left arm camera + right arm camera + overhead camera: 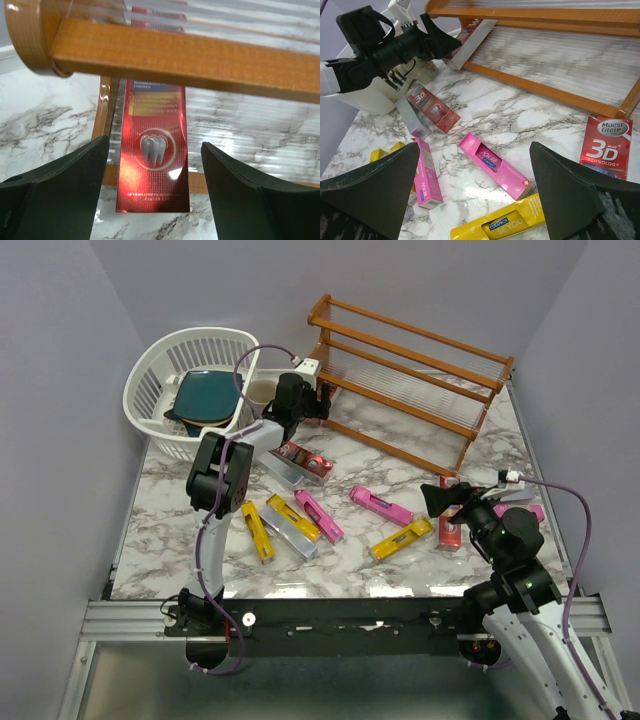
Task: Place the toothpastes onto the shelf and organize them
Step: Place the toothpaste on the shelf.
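A red toothpaste carton (152, 150) with a tooth picture lies on the lowest tier of the wooden shelf (200, 60), its near end poking out over the front rail. My left gripper (155, 142) is open around that end, with a gap on each side. From above, the left gripper (322, 405) sits at the shelf's (420, 370) left end. My right gripper (475, 150) hangs open above a pink carton (495, 165) and a yellow one (505, 227). Several more toothpastes lie loose on the marble, among them red (305, 460), yellow (257, 530) and pink (380, 505).
A white basket (160, 350) holding a teal plate (205, 395) stands at the back left, with a beige mug (260, 395) beside it. A red carton (605, 147) lies by the shelf's right foot, close to my right gripper (432, 498).
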You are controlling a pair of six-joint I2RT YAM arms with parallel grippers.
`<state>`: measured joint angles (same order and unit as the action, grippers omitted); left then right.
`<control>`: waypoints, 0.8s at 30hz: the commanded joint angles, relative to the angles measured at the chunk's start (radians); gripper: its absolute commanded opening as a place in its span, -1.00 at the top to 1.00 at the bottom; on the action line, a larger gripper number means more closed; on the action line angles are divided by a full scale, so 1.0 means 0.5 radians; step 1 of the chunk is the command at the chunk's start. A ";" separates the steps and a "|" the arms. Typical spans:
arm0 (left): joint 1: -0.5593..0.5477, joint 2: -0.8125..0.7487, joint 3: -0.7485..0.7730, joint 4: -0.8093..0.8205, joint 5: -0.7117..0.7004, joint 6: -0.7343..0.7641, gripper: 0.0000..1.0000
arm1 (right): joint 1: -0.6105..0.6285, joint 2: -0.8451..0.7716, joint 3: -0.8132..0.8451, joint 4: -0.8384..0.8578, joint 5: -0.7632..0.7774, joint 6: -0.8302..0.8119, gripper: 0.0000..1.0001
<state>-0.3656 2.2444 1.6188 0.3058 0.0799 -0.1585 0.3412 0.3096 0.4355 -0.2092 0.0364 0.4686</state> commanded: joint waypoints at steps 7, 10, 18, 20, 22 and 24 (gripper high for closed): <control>0.001 -0.402 -0.347 0.100 -0.245 -0.468 -0.70 | 0.011 -0.039 0.019 -0.033 -0.033 -0.026 -1.00; -0.014 -0.467 -0.390 -0.007 -0.341 -0.597 -0.68 | 0.011 -0.045 0.013 -0.033 -0.042 -0.023 -1.00; -0.039 -0.433 -0.397 -0.271 -0.366 -0.861 -0.47 | 0.011 -0.055 -0.003 -0.026 -0.039 -0.020 -0.99; -0.039 -0.406 -0.369 -0.362 -0.332 -0.928 -0.41 | 0.011 -0.049 -0.003 -0.026 -0.039 -0.020 -1.00; -0.045 -0.381 -0.345 -0.384 -0.298 -0.965 -0.32 | 0.011 -0.058 -0.006 -0.026 -0.039 -0.017 -1.00; -0.048 -0.356 -0.329 -0.375 -0.286 -0.990 -0.15 | 0.011 -0.058 -0.012 -0.026 -0.033 -0.017 -0.99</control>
<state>-0.3817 2.0304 1.4254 0.1745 -0.0738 -0.5827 0.3412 0.2932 0.4355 -0.2157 0.0349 0.4690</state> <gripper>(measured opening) 0.655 0.997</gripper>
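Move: The red toothpaste box already set on the lower shelf lies between the left hand's open fingers, its middle about 6 cm ahead, 3 cm right and 3 cm below. On the table, the loose red box is some 12 cm back and 4 cm left, with the silver box about 14 cm back and 9 cm left; the mug stands nearly level, 12 cm to the left. From the right hand, the shelved box is roughly 38 cm ahead, 24 cm left and 15 cm lower. Back the open left gripper about 5 cm off the near end of the shelved red box, easing a little left towards the mug. Arch up some 4 cm on the way, then sink most of the way back down. Swing the wrist counter-clockwise about 15 degrees while rolling its left side down and tipping the fingers lower, and draw the fingers partly together once clear. ##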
